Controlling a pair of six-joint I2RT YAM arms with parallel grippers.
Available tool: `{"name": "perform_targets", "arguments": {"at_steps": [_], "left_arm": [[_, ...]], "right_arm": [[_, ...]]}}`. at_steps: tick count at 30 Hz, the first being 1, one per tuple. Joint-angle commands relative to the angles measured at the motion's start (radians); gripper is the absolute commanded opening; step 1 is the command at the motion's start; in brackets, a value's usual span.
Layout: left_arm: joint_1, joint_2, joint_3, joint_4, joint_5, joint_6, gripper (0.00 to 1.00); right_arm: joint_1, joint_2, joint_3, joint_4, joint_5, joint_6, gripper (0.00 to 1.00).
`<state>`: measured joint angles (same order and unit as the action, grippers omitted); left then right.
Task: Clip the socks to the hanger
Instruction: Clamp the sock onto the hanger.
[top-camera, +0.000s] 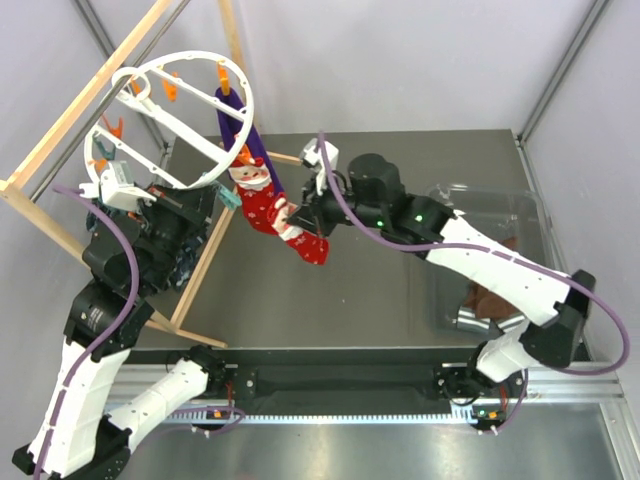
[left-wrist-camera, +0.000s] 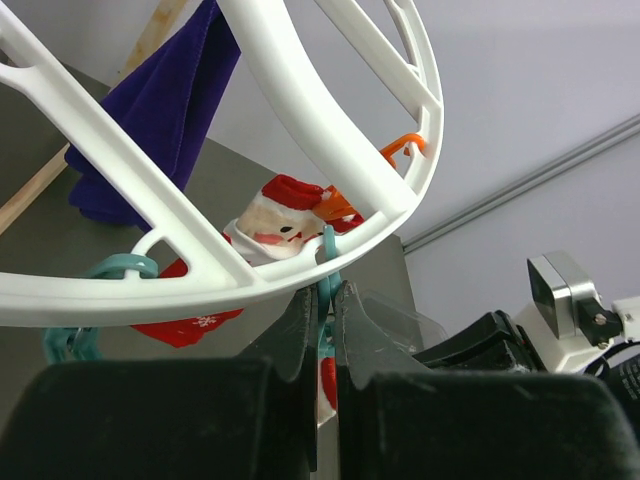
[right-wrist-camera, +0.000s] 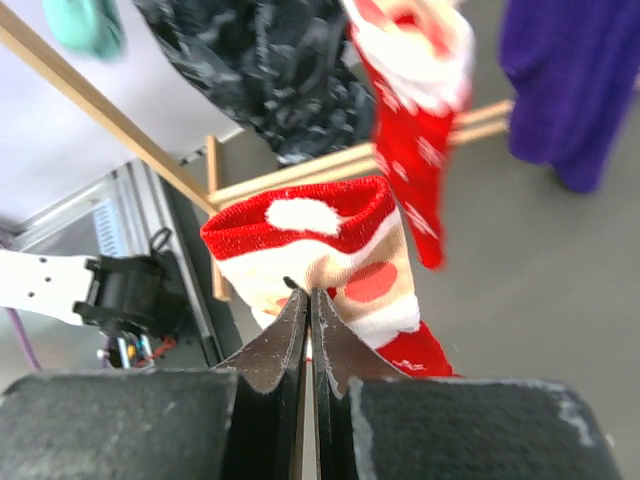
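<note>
The white ring hanger (top-camera: 190, 120) hangs at the upper left; its rim (left-wrist-camera: 300, 120) fills the left wrist view, with an orange clip (left-wrist-camera: 405, 148). One red Santa sock (top-camera: 255, 190) hangs from the rim and also shows in the left wrist view (left-wrist-camera: 280, 215) and the right wrist view (right-wrist-camera: 415, 130). My left gripper (left-wrist-camera: 325, 290) is shut on a teal clip (left-wrist-camera: 325, 262) under the rim; it also shows from above (top-camera: 224, 196). My right gripper (right-wrist-camera: 308, 300) is shut on a second Santa sock (right-wrist-camera: 330, 245), held in the air beside the hanging one (top-camera: 305, 240).
A long purple sock (top-camera: 235, 115) hangs from the hanger's far side. A pale wooden frame (top-camera: 60, 130) carries the hanger, with one leg (top-camera: 200, 270) slanting onto the table. A dark patterned cloth (right-wrist-camera: 270, 70) hangs low. A clear plastic bin (top-camera: 490, 215) stands at the right.
</note>
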<state>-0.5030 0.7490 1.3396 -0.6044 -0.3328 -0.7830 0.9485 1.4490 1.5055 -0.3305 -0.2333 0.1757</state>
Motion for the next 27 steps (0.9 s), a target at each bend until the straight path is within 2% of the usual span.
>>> {"name": "perform_targets", "arguments": {"at_steps": [1,11,27], "left_arm": [[-0.003,0.013,0.023,-0.026,0.081,0.004,0.00],[-0.003,0.012,0.021,-0.034,0.086,0.011,0.00],[-0.003,0.015,0.021,-0.043,0.090,0.011,0.00]], "right_arm": [[0.038,0.057,0.134,0.016,-0.038,0.018,0.00],[0.073,0.142,0.252,0.001,-0.089,0.042,0.00],[0.092,0.169,0.295,0.007,-0.093,0.047,0.00]]}}
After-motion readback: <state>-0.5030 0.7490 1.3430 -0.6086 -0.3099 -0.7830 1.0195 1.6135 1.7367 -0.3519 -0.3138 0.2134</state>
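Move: The teal clip held in the left gripper is roughly 12 cm to the left of the right hand, about 4 cm farther back and 8 cm higher. The Santa sock already clipped up hangs some 9 cm left of the right hand and 5 cm ahead; the purple sock is about 9 cm left and 13 cm ahead. From the left hand, the sock in the right gripper lies about 17 cm right, 2 cm ahead and 12 cm lower. Carry the pinched Santa sock left towards the teal clip with the right gripper, about 5 cm, slowing as you get close; rise some 3 cm and ease back a little on the way. Turn the hand slightly counter-clockwise and keep the fingers shut on the sock, while the left gripper stays put, still holding the clip at the hanger's rim. ##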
